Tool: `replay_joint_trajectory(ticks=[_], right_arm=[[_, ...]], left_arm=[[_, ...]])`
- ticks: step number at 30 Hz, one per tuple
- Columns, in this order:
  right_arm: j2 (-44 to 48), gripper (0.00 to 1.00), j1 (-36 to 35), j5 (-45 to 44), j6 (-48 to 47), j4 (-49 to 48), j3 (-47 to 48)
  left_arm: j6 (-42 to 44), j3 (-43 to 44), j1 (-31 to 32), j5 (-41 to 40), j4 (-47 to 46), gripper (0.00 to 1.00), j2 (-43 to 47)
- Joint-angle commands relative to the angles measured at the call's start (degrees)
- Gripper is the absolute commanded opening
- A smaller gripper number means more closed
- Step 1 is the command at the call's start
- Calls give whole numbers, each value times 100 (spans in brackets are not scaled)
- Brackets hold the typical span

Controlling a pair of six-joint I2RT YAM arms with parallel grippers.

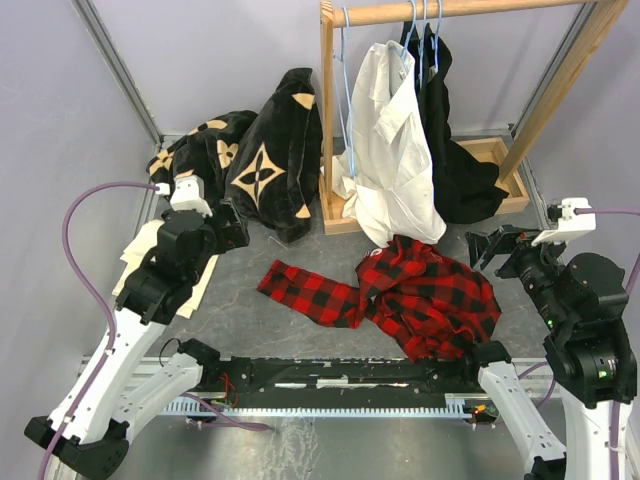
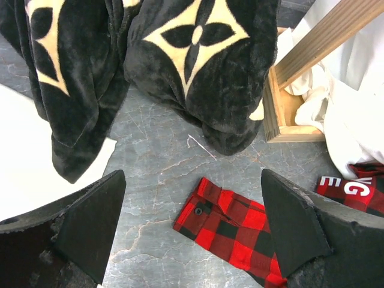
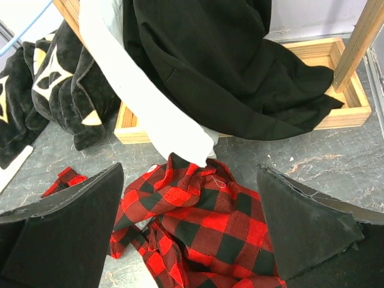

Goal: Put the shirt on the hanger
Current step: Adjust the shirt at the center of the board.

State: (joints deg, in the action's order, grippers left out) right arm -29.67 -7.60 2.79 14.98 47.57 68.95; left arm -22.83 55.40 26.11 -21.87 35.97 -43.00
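Note:
The red-and-black plaid shirt (image 1: 425, 295) lies crumpled on the table at centre right, with one sleeve stretched out to the left. The sleeve's cuff (image 2: 231, 225) lies below my left gripper (image 2: 193, 174), which is open and empty above the table. White lettering shows at the edge of the left wrist view. My right gripper (image 3: 189, 168) is open and empty above the shirt's bunched body (image 3: 210, 222). In the top view the left gripper (image 1: 232, 228) is left of the sleeve and the right gripper (image 1: 485, 245) is right of the shirt. A light-blue wire hanger (image 1: 346, 90) hangs bare at the left end of the rail.
A wooden clothes rail (image 1: 450, 10) with a box base (image 1: 505, 150) stands at the back. A white shirt (image 1: 390, 150) and a black garment (image 1: 455, 160) hang from it. Black fabric with tan flowers (image 1: 265, 160) is heaped at back left. A pale cloth (image 1: 140, 250) lies at left.

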Motion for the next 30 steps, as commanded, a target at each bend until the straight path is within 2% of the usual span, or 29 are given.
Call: replay_joint_trajectory(ticks=[1, 8, 15, 19, 25, 30], right_arm=[[0, 99, -5, 112, -127, -186, -22], [-637, 99, -5, 85, 97, 334, 309], [-1185, 99, -6, 1602, 123, 510, 267], [-1339, 99, -5, 1989, 247, 485, 113], [-1208, 97, -190, 1787, 556, 327, -297], [-1278, 97, -1039, 1141, 778, 30, -618]], left_arm=[[279, 31, -35, 3, -356, 99, 153], [437, -81, -35, 216, -470, 99, 223], [352, -310, -28, 236, -445, 99, 341], [324, -423, -28, 222, -433, 99, 442], [315, -494, -30, 152, -368, 99, 477], [203, -533, -34, 98, -319, 99, 515]])
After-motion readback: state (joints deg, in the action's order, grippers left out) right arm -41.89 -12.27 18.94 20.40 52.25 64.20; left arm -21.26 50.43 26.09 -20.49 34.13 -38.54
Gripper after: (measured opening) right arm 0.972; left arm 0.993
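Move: From the right gripper, the red plaid shirt's crumpled body lies some 34 cm below, about 3 cm ahead and 5 cm to the left. The flat sleeve lies some 30 cm left and 3 cm ahead; the white garment's hem is about 18 cm ahead and 9 cm left, the black garment's hem about 27 cm ahead and 6 cm right. For the left gripper, the shirt body is some 38 cm right, level fore and aft, and 25 cm below. Lower the right gripper about 8 cm towards the shirt body while carrying it some 7 cm left, over the plaid cloth. Begin with a short reach forward of about 3 cm, then swing left and ease back a little, tipping the fingers down about 25 degrees and turning them counter-clockwise towards the collar side. Keep the fingers wide open and stay clear above the cloth. ##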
